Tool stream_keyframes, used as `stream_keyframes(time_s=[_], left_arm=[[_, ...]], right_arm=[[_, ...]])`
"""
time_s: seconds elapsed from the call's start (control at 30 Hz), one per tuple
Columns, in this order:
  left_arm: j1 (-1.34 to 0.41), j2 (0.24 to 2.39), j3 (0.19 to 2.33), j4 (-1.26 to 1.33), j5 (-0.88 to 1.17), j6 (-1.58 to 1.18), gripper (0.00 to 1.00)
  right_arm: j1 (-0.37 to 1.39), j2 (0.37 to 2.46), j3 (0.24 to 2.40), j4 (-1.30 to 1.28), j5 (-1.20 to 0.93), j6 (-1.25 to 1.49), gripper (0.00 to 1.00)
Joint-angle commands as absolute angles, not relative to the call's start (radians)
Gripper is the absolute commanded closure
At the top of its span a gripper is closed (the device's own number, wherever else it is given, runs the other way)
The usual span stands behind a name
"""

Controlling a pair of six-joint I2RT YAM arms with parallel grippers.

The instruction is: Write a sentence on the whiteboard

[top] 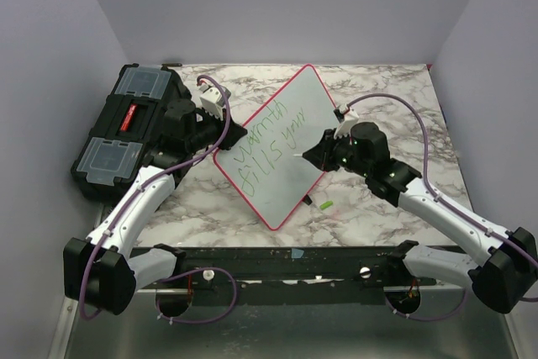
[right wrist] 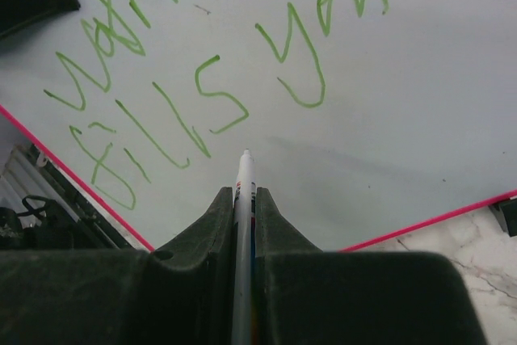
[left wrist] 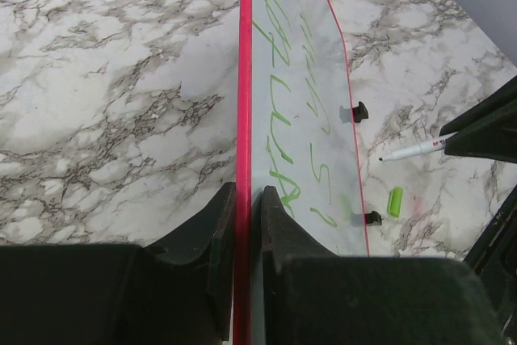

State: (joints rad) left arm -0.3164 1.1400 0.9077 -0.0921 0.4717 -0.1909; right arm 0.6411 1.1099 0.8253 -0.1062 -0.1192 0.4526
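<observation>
The whiteboard [top: 282,166], white with a red-pink rim, lies turned like a diamond in the middle of the table. My left gripper [top: 229,138] is shut on its left rim; in the left wrist view both fingers [left wrist: 220,224] pinch the red edge of the whiteboard [left wrist: 299,78]. The green sentence [top: 267,140] reads "warmth fills your" [right wrist: 186,94]. My right gripper [top: 313,154] is shut on a white marker [right wrist: 245,174]. Its tip points at bare whiteboard [right wrist: 388,119] below "fills" and seems just off the surface. The marker [left wrist: 414,150] also shows from the left wrist.
A black toolbox [top: 126,132] with clear lid compartments stands at the back left, behind my left arm. The marker's green cap [top: 325,205] lies on the marble near the board's lower right edge. Grey walls close in the table on three sides.
</observation>
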Motion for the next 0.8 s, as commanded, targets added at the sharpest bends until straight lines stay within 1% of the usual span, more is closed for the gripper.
stream_keyframes(time_s=[0.0,0.3,0.77], left_arm=[[-0.324,1.147,0.915,-0.081,0.458,-0.130,1.00],[-0.324,1.144,0.933,-0.095,0.472,-0.159,1.00],[-0.325,1.142,0.977,-0.154,0.438,-0.189,1.00]], right_arm=[[0.639,1.077,0.764,-0.094,-0.205,0.454,0.99],[0.646,1.028,0.668,-0.018,-0.301,0.460,0.99],[0.652,1.013,0.616,0.098,-0.362,0.467,0.99]])
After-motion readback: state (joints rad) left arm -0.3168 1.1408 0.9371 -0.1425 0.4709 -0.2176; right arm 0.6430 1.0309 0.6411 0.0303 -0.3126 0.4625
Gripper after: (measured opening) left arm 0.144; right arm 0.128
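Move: The right hand, holding the marker clear of the tilted whiteboard, goes for the blank strip under "fills", about 7 cm back, 9 cm left and some 6 cm below. "fills" lies about 3 cm back and 12 cm left, "your" 8 cm ahead and 4 cm left; the green cap lies on the table 9 cm back, 6 cm right and far below. From the left hand, gripping the board's edge, that strip is roughly 12 cm back, 7 cm right and 9 cm lower. Back and down together, the right hand carries the marker about 4 cm each way towards the blank strip under "fills", then rises a little, easing about 1 cm left. The wrist swings some 10 degrees counter-clockwise; the fingers keep hold of the marker, its tip still off the surface. The left hand keeps pinching the board's upper-left edge. ##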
